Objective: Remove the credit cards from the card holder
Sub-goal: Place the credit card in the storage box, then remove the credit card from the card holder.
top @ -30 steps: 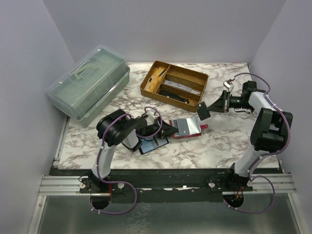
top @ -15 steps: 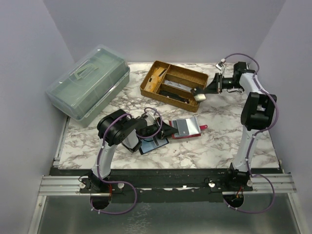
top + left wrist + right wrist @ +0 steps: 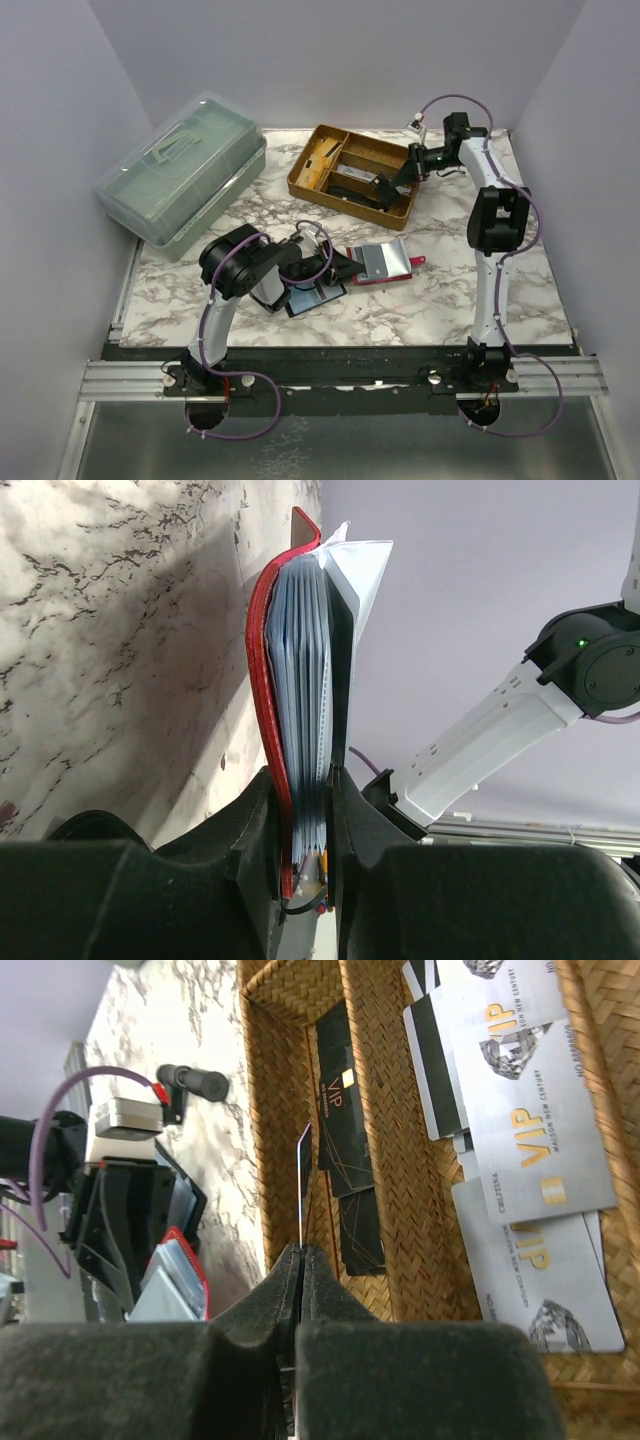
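The red card holder is held open above the marble table, its clear sleeves fanned out. My left gripper is shut on its near end; in the left wrist view the red cover and sleeves sit clamped between the fingers. My right gripper hangs over the wicker tray, shut on one credit card, seen edge-on above the tray's divider. Several credit cards lie in the tray: black ones and silver ones.
A grey-green lidded plastic box stands at the back left. A dark wallet lies open under the left arm. Grey walls close in the table on three sides.
My right arm has swung left and back with the card, from beside the tray's right end to over the tray. The left arm and the card holder have not moved.
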`<state>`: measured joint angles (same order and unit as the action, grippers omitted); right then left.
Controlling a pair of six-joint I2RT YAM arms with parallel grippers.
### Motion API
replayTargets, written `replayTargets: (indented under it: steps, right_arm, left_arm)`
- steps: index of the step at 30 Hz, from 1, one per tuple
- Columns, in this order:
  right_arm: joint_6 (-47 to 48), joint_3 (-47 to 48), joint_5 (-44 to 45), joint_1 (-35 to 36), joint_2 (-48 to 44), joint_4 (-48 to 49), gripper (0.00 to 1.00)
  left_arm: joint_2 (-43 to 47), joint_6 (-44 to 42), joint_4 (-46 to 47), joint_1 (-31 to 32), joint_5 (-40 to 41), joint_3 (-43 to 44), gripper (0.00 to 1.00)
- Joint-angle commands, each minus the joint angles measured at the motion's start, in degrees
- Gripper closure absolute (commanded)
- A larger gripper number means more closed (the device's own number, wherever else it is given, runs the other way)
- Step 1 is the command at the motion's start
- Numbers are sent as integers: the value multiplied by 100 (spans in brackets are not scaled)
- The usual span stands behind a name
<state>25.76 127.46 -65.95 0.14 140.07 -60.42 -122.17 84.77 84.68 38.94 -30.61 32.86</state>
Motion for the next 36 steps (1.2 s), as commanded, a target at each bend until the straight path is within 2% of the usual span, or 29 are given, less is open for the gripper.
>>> replayTargets:
  steps: [1, 7, 15, 16, 20, 25, 31, 36]
  right_arm:
    - [353, 260, 678, 337, 262, -164, 100]
    - [744, 857, 1091, 585, 654, -465, 100]
    - [841, 882, 1980, 905, 698, -346, 98]
    - [804, 867, 2086, 923, 652, -276, 95]
    - [670, 627, 2507, 994, 303, 156, 74]
    - [376, 600, 2757, 992, -160, 412, 68]
    - [176, 34, 2233, 996, -1020, 446, 63]
    - [209, -1017, 1095, 996, -2020, 385, 62]
  left_arm:
    - [-77, -76, 795, -47, -135, 15, 86]
    - [-100, -75, 778, -54, -198, 30, 86]
    - [-146, -97, 735, -54, -285, 111, 86]
    - [-148, -99, 727, -53, -292, 115, 86]
    - [-112, -127, 665, -61, -297, 136, 86]
    - [-13, -227, 458, -60, -313, 189, 86]
    - [91, -316, 293, -45, -322, 170, 86]
    - [275, -459, 109, -39, -306, 95, 86]
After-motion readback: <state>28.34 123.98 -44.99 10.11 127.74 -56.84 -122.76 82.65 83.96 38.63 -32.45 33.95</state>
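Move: The right hand holds the black card, pointing to its left over the box's right end. The card is bound for the front compartment of the storage box, about 9 cm to that hand's left, 3 cm nearer the base and 10 cm below. The silver cards lie roughly 7 cm left and 3 cm ahead, at similar depth; the red card holder is some 18 cm back and 6 cm left. From the left hand that compartment is about 17 cm ahead and 2 cm right, slightly lower. The right hand carries the black card left and down, roughly 5 cm each way, into the box's front compartment, tipping its fingers some 20 degrees further downward, then opens them to let go of the card low over the black cards already there. With the fingers still open it lifts about 10 cm straight up out of the box, easing slightly back towards the base at the end, while the left hand stays put and keeps its pinch on the open red card holder. ##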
